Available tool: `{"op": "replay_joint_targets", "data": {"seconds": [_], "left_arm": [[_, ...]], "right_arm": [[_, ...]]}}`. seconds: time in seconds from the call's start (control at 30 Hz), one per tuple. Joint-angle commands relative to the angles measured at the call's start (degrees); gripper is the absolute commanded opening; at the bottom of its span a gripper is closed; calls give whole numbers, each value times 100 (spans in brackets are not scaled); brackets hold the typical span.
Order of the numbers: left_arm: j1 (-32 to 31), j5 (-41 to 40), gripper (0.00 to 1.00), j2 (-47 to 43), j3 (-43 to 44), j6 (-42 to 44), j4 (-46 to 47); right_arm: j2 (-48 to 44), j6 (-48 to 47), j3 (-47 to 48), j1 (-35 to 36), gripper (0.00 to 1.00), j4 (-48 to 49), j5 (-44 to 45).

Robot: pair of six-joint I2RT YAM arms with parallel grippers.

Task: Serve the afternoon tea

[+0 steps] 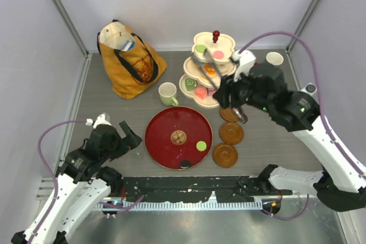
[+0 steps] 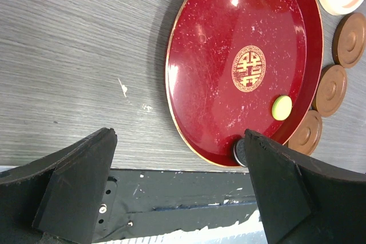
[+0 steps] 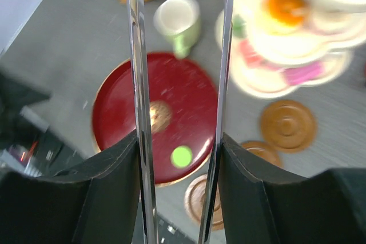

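Note:
A tiered cream stand (image 1: 220, 44) at the back carries small colourful pastries (image 1: 218, 55). A lime-green macaron (image 1: 201, 146) and a dark pastry (image 1: 185, 164) lie on the dark-red tray (image 1: 166, 141). A pale green mug (image 1: 167, 93) stands behind the tray, and a pale mug (image 1: 274, 59) at the far right. My right gripper (image 1: 229, 96) hovers beside the stand, half open around metal tongs (image 3: 139, 84) whose two blades run between its fingers (image 3: 114, 187). My left gripper (image 1: 128, 135) hangs open and holds nothing, left of the tray near the table's front edge.
Three brown coasters (image 1: 225, 155) (image 1: 231, 132) (image 1: 229, 114) line up right of the tray. A mustard-yellow tote bag (image 1: 128, 61) sits at the back left. A black rail (image 1: 189, 187) runs along the near edge.

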Motion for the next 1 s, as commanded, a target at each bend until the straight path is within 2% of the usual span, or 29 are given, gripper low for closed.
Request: {"op": "replay_joint_targets", "data": {"seconds": [0.0, 0.23, 0.47, 0.73, 0.97], "left_arm": [[13, -41, 100, 74, 193, 11, 142], [21, 73, 100, 100, 97, 99, 292], [30, 109, 100, 197, 44, 134, 345], [21, 82, 100, 241, 0, 161, 354], [22, 73, 100, 250, -35, 170, 380]], "right_arm": [[173, 159, -548, 1098, 54, 35, -28], [682, 422, -1479, 1529, 54, -912, -364], [981, 633, -1972, 1943, 55, -1889, -627], [1113, 739, -2368, 2207, 55, -2013, -592], [1377, 713, -2289, 2260, 57, -1951, -162]]}}
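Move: The right hand, holding the open tongs, is high up: the last green macaron on the red tray lies about 13 cm back, 5 cm left and some 35 cm below. The black cookie is 9 cm nearer the base than the macaron and 7 cm left of it. From the hand, the nearest-in coaster lies 17 cm back and 5 cm right, the middle one 7 cm back and 8 cm right. From the left hand, the macaron is 27 cm right, level ahead, 13 cm below. Right hand sinks some 24 cm and draws back 15, tipping the still-held tongs steeply down towards the green macaron. ##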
